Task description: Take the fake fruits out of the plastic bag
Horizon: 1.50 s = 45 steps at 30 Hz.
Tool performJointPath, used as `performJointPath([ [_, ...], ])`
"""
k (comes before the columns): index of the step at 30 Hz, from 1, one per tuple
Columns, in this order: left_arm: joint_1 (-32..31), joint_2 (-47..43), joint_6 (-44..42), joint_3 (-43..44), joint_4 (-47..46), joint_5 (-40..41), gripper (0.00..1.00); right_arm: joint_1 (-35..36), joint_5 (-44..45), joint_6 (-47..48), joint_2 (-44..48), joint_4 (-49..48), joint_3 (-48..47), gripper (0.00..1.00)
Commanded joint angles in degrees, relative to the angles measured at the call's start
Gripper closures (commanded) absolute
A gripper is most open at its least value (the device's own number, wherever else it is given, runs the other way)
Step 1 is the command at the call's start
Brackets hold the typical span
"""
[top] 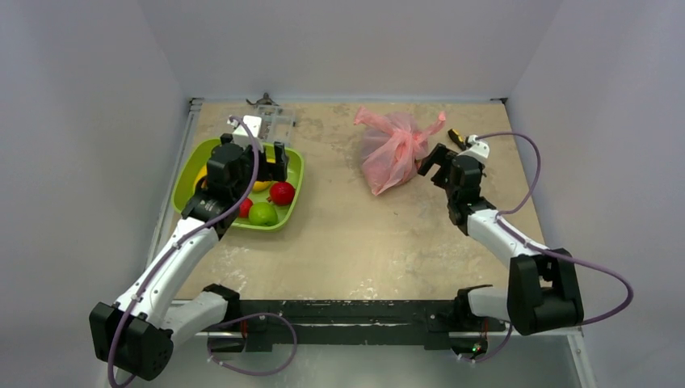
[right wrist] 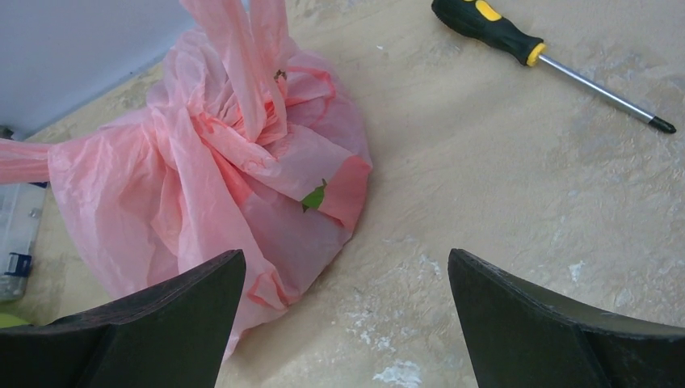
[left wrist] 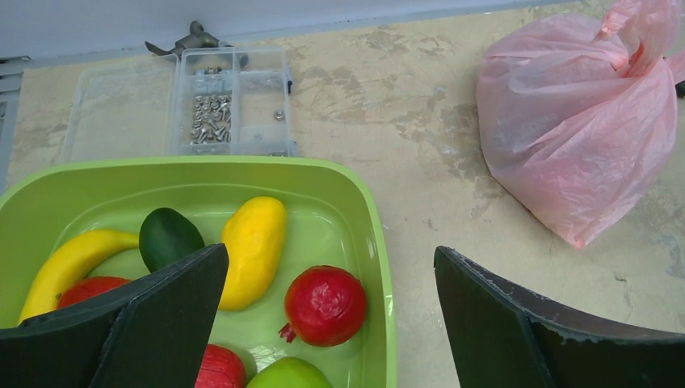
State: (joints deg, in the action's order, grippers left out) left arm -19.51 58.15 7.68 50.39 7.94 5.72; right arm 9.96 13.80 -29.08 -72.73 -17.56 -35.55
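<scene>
The pink plastic bag (top: 394, 149) lies knotted at the back of the table, and shows in both wrist views (left wrist: 577, 121) (right wrist: 202, 178). A green bit (right wrist: 313, 196) peeks through a gap in its side. Several fake fruits lie in the lime-green tray (left wrist: 380, 259): a banana (left wrist: 69, 263), a yellow fruit (left wrist: 253, 246), a dark green one (left wrist: 168, 236), some red ones (left wrist: 325, 305) and a green apple (left wrist: 289, 374). My left gripper (left wrist: 329, 252) hovers open over the tray's right part (top: 266, 162), holding nothing. My right gripper (right wrist: 346, 257) stands open and empty just right of the bag (top: 432, 162).
A clear box of screws (left wrist: 230, 101) sits behind the tray. A black and yellow screwdriver (right wrist: 501, 32) lies on the table to the right of the bag. White walls close in the table at the back and both sides.
</scene>
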Motion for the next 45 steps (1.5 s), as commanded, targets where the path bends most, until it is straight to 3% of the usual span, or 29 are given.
performJointPath([
  [1,0.3,0.6,-1.2,2.7,-0.8,-1.5,0.0,0.1,-2.8,-1.6,-1.5,0.4,-1.9,0.01],
  [8,0.2,2.3,0.2,3.1,-0.4,-4.6,0.0,1.4,-3.2,-1.2,-5.0,-1.2,-2.6,0.01],
  [16,0.2,6.3,4.9,4.1,-1.7,-7.7,0.0,2.7,7.1,-5.7,-7.6,7.6,-7.5,0.01],
  [21,0.2,11.2,3.9,10.3,2.5,-11.1,0.0,4.8,-1.9,-5.4,-11.0,0.8,-7.6,0.01],
  [24,0.2,11.1,1.6,11.0,3.8,-11.5,0.0,9.4,-4.6,-2.5,-11.4,-10.4,-5.0,0.01],
  [28,-0.1,8.2,-0.6,5.5,-0.9,-13.5,0.0,9.9,-8.0,-3.6,-14.7,-10.2,-9.5,0.01],
  [32,-1.9,7.7,-3.0,7.3,1.5,-14.8,0.0,10.0,-8.8,-3.1,-17.8,-12.0,-11.3,0.02],
  [35,-3.9,8.0,-6.8,7.4,2.1,-12.4,0.0,10.1,-8.7,-3.1,-20.1,-10.7,-12.1,0.11],
  [38,-5.8,8.3,-10.1,7.4,2.7,-9.2,0.01,10.2,-9.2,-2.1,-21.9,-9.1,-13.5,0.27],
  [45,-7.9,8.1,-12.2,6.9,2.3,-7.2,0.02,11.1,-8.6,2.5,-20.2,-7.4,-14.9,0.79],
])
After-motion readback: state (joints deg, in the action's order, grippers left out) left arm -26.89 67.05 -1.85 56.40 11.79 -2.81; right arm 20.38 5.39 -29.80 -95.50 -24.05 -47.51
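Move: The tied pink plastic bag lies about 13 cm to the right hand's left and 8 cm ahead, its middle some 7 cm lower. The screwdriver is level with the bag and some 18 cm to its right; the screw box stands about 28 cm left of the bag and 6 cm farther out. From the left hand, the bag is roughly 29 cm to the right, 13 cm ahead and 18 cm below. Right hand swings about 12 cm left, also down and forward, pinching the bag's near side; left hand follows rightward. ##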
